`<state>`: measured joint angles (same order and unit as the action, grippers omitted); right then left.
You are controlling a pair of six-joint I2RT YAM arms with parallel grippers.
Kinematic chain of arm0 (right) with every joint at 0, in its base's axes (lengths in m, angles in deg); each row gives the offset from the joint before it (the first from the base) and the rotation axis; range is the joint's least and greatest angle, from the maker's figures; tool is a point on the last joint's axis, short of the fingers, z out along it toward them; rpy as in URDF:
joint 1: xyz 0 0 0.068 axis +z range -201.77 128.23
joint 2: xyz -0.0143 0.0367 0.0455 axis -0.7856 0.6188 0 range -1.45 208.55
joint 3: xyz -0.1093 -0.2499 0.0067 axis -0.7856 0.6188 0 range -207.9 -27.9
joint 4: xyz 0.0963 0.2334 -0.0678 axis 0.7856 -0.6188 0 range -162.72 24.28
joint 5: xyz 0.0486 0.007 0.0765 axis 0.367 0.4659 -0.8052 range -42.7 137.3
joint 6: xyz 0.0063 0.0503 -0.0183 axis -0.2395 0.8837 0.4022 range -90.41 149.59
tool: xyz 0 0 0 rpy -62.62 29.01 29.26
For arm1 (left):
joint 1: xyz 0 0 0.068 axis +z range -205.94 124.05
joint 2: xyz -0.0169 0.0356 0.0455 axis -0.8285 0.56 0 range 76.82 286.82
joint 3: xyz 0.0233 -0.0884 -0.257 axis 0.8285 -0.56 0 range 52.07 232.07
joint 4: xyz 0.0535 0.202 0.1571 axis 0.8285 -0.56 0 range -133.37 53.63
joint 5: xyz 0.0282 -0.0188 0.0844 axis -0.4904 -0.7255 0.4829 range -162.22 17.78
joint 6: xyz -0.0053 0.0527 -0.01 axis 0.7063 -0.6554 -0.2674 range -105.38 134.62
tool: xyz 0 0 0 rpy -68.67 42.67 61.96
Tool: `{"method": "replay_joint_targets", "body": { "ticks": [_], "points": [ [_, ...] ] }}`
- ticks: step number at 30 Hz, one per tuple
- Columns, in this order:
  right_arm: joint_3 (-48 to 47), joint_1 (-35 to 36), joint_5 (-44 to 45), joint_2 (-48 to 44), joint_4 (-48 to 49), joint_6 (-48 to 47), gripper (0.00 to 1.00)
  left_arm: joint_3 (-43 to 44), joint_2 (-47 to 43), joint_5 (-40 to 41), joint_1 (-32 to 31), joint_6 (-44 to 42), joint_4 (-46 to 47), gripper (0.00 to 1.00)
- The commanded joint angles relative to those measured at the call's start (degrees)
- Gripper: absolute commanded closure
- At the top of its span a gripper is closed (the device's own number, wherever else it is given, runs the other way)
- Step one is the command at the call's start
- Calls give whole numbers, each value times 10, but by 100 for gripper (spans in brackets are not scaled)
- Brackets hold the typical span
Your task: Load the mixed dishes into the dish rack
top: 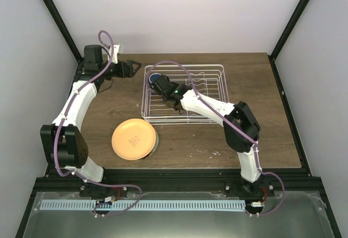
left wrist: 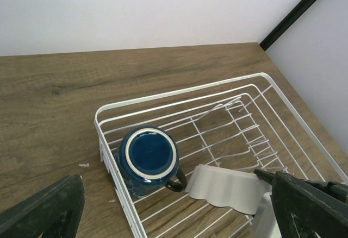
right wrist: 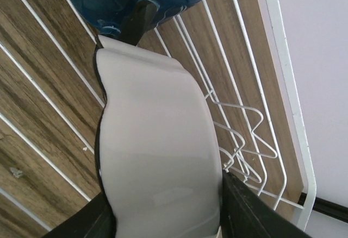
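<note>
The white wire dish rack stands at the back middle of the table. The dark blue mug sits upside down in its back-left corner. My right gripper is inside the rack, shut on the small white scalloped dish, which it holds on edge just beside the mug's handle. The dish also shows in the left wrist view. My left gripper is open and empty, hovering left of the rack. The orange-yellow plate lies on the table, over the mint-green plate, whose rim peeks out.
The rack's upright tines fill its right half. Grey walls and black frame posts close in the table at the back and sides. The wooden tabletop extends right of the plates.
</note>
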<state>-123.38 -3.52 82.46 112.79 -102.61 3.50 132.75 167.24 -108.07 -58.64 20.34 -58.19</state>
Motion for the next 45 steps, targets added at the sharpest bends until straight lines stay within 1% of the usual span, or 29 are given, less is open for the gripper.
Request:
{"method": "replay_joint_targets", "body": {
  "ticks": [1,3,10,16,18,21,25,30,39,45],
  "points": [
    [-6,14,56,8,55,-23,78,-11,-27,-3,2,-11,8,5],
    [-4,21,52,8,49,-25,74,-13,-29,-2,2,-12,8,5],
    [19,39,14,-13,18,-24,54,-8,-21,-6,2,-10,9,5],
    [48,46,-9,-32,4,-20,48,-4,-16,-9,3,-10,7,5],
    [50,49,-20,-35,-2,-16,44,-5,-16,-9,2,-10,6,5],
    [49,53,-38,-40,-15,-7,42,-8,-16,-10,3,-10,6,5],
    [43,54,-80,-42,-41,13,38,-11,-16,-12,3,-8,9,5],
    [46,57,-125,-49,-77,31,29,-11,-14,-16,2,-4,11,4],
    [54,59,-162,-59,-123,54,24,-11,-5,-23,2,-4,9,4],
    [57,59,-163,-57,-149,71,23,-7,0,-25,2,-4,6,4]
  ]
}}
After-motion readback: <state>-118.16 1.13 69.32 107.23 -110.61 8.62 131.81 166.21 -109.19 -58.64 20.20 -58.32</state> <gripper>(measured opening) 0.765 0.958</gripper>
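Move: The right hand holds the white scalloped bowl on its edge above the rack. The open spot for the bowl, inside the near rim, is about 6 cm back, 7 cm left and 10 cm below. The upturned blue mug stands roughly 9 cm ahead and 13 cm left, the rack's prongs 5 cm ahead and 10 cm right, and the orange plate 18 cm back and 24 cm left. From the left hand the spot is some 11 cm back, 16 cm right and 23 cm down. Edging left a little at first, the right hand then draws back about 8 cm, away from the mug towards the rack's near rim, sinking some 3 cm before easing up slightly. On the way its fingers open wide and let go of the bowl, and they tip about 15 degrees further downward. ##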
